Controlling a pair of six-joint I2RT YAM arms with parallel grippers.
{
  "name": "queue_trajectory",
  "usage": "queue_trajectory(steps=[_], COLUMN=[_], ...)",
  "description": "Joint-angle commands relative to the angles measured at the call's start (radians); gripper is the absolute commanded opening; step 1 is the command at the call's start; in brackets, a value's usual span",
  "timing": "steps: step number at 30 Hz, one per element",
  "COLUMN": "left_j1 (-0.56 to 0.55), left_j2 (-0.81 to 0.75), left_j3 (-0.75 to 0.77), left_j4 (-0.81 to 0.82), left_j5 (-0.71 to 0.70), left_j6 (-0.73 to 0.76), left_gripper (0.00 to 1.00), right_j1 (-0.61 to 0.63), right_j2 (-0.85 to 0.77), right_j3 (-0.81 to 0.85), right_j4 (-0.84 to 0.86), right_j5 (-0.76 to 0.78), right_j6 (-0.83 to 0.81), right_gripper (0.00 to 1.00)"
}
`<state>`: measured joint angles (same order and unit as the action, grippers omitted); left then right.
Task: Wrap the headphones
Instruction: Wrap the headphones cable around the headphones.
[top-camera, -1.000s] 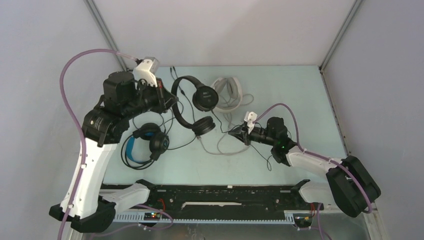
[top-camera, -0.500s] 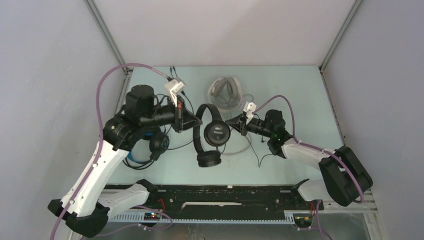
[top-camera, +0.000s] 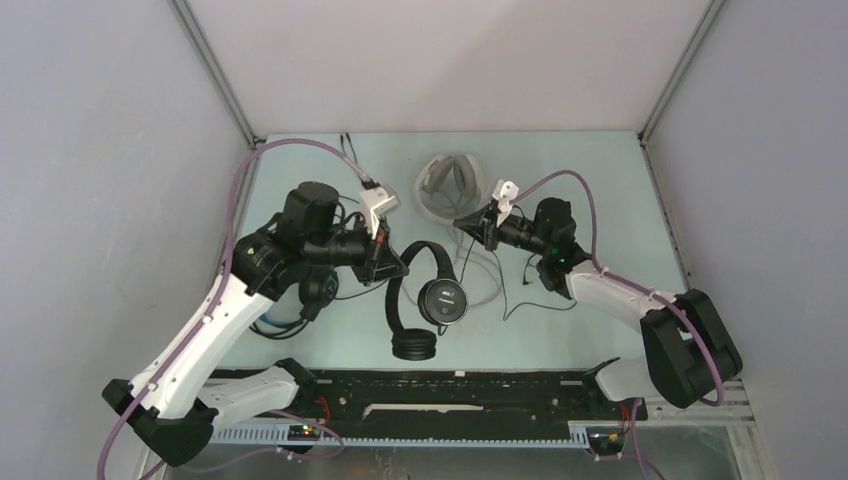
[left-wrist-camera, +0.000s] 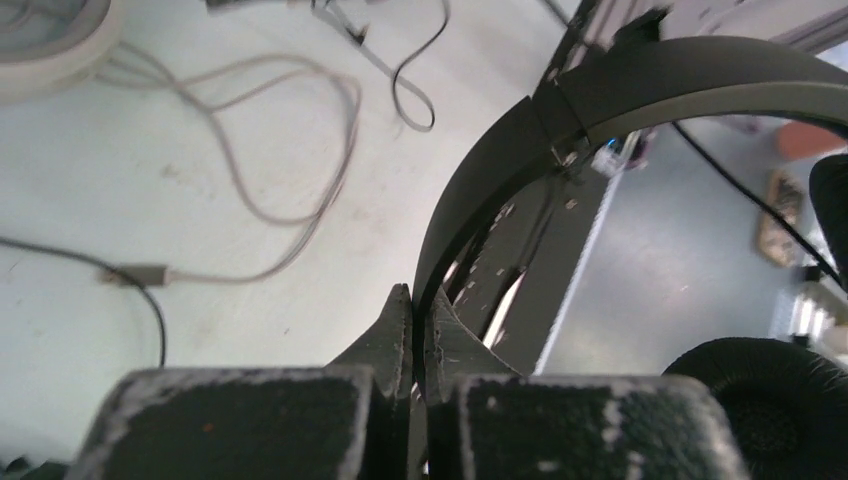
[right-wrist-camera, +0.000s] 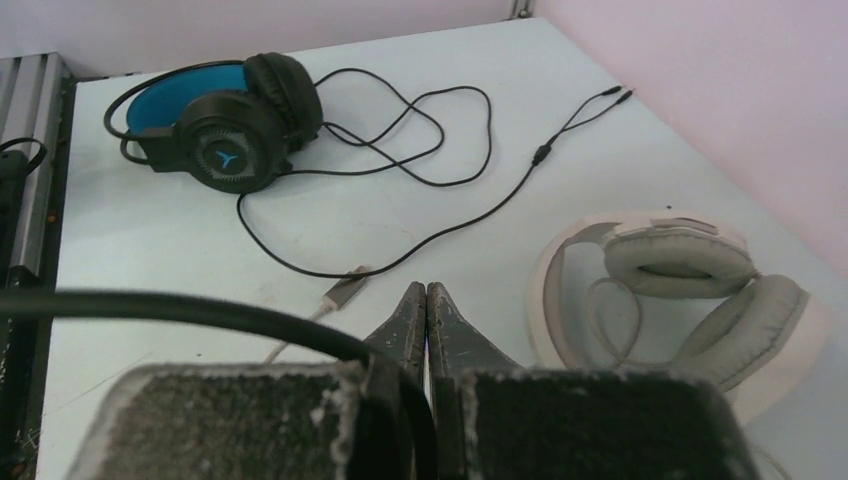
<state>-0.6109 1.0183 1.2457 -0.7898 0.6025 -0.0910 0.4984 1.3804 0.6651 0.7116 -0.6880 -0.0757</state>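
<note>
The all-black headphones (top-camera: 443, 300) hang tilted over the table's middle. My left gripper (top-camera: 390, 268) is shut on their headband (left-wrist-camera: 600, 90), pinched between the fingertips (left-wrist-camera: 400, 315). One ear cushion (left-wrist-camera: 770, 400) shows at the lower right of the left wrist view. My right gripper (top-camera: 463, 228) is shut on their thin black cable (right-wrist-camera: 200, 310), just in front of the white-grey headphones (top-camera: 450, 185) (right-wrist-camera: 680, 290). The blue-banded headphones (right-wrist-camera: 220, 120) lie at the left, partly hidden under my left arm (top-camera: 300, 300) in the top view.
A pale cable (left-wrist-camera: 300, 150) loops loosely over the table beside the white-grey headphones. The blue pair's black cable (right-wrist-camera: 400, 130) sprawls toward the back, ending in plugs (right-wrist-camera: 620, 93). A black rail (top-camera: 450, 380) runs along the near edge. Walls close in three sides.
My left gripper has carried the black headphones from the back left toward the middle and nearer. My right gripper has moved back toward the white-grey headphones, cable still in it.
</note>
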Motion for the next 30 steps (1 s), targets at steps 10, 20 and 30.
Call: queue_trajectory(steps=[10,20,30], left_j1=[-0.116,-0.116,-0.111], left_j2=[0.076,0.136,0.153], left_j3=[-0.027,-0.015,-0.050], left_j4=[-0.133,-0.092,-0.028], left_j5=[-0.606,-0.930,-1.046], left_j6=[0.212,0.162,0.059], left_gripper=[0.00,0.00,0.00], right_j1=[-0.023,0.059,0.204], right_j2=[-0.010,0.058,0.059], right_j3=[0.335,0.625,0.639], right_j4=[-0.645,-1.156,-0.930], right_j5=[0.059,-0.101,-0.271], right_j6=[0.051,0.145,0.468], right_gripper=[0.00,0.00,0.00])
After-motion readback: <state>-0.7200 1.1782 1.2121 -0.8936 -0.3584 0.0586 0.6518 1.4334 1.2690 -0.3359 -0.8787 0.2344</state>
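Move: The black headphones hang from the left fingers, their ear cups' middle some 6 cm back, 4 cm right and 5 cm below that hand. The cable pinched in the right fingers lies about 12 cm ahead, 9 cm right and 8 cm below the left hand. From the right hand, those cups are roughly 16 cm back, 5 cm left and 3 cm above; the white headphones lie 11 cm ahead, straight in line sideways, 17 cm below. The black headphones, still pinched by the headband, are lowered about 8 cm, then carried forward and left by the left hand, its fingers swinging some 50 degrees from pointing right to forward-and-down. The right hand keeps its cable pinched, edges forward and up, then draws it back about 10 cm, up and left towards the ear cups, wrist turning about 45 degrees. ##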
